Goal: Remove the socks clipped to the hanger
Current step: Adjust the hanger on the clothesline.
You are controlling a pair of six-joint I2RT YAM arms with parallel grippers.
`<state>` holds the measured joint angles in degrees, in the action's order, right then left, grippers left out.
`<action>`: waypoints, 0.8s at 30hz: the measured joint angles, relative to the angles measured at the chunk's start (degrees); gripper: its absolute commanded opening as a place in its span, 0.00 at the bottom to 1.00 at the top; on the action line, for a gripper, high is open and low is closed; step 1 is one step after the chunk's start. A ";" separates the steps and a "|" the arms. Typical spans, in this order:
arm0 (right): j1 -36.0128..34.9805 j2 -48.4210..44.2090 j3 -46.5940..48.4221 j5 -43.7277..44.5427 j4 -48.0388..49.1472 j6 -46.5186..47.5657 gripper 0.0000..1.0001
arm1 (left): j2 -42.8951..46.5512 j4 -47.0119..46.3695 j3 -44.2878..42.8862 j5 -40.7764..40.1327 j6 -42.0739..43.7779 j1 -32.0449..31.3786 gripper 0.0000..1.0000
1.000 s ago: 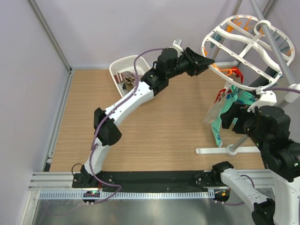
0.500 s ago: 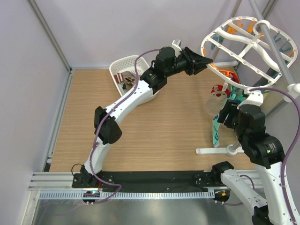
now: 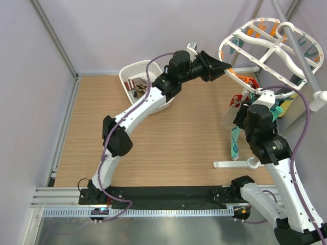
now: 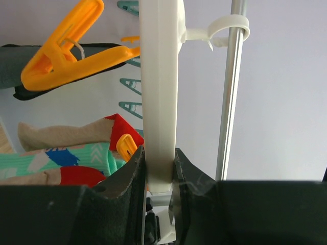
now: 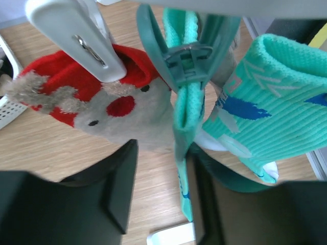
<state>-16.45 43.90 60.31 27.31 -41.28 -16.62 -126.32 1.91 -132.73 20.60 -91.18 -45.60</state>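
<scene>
The white oval hanger (image 3: 265, 46) hangs on a slanted pole at the upper right. My left gripper (image 3: 225, 66) is shut on its near rim (image 4: 159, 76), which stands squeezed between both jaws. Below the rim dangle the socks. A long teal sock (image 5: 185, 127) hangs from a teal peg (image 5: 186, 58), and a red-and-grey sock (image 5: 117, 117) hangs from a white peg (image 5: 87, 41). My right gripper (image 5: 162, 189) is open around the teal sock's lower part (image 3: 234, 143); the sock lies against the right finger, with a gap to the left one.
A white perforated basket (image 3: 138, 71) with socks in it stands at the back. The stand's white foot (image 3: 232, 164) lies on the wooden table beneath the socks. A second teal sock with blue marks (image 5: 271, 97) hangs right of my fingers. An orange peg (image 4: 66, 56) dangles by the rim.
My right arm has swung down and left to the hanging socks, and its jaws have narrowed around the teal sock. The left gripper holds the rim as before.
</scene>
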 measured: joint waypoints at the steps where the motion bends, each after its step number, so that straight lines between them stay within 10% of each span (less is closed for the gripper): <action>1: 0.00 0.04 -0.59 0.13 0.42 -0.02 0.41 | 0.00 0.00 0.02 0.02 0.13 0.02 0.15; 7: 0.00 -0.22 -0.85 0.70 1.33 0.20 0.01 | 0.39 -0.81 2.69 0.46 2.47 0.96 0.36; 24: 0.00 0.50 -0.20 0.20 1.20 0.39 0.01 | 12.66 11.08 10.93 -1.16 23.28 6.05 0.69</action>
<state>-16.45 44.40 60.12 27.51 -40.07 -16.23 -113.67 12.99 -121.80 19.44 -67.90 -39.55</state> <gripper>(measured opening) 0.049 0.688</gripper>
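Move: The mint sock hangs between the right hand's open fingers, its middle about 2 cm ahead, level sideways and 3 cm below. The red sock is about 5 cm left and 4 cm ahead of that hand, another mint sock 6 cm right and 3 cm ahead. The left fingers hold the hanger rim; an orange clip sits 5 cm ahead, 3 cm right and 5 cm below, the mint sock about 13 cm back, 9 cm right, 18 cm below. Left hand opens, dips and goes some 8 cm left off the hanger rim; right, staying, pinches the mint sock. ##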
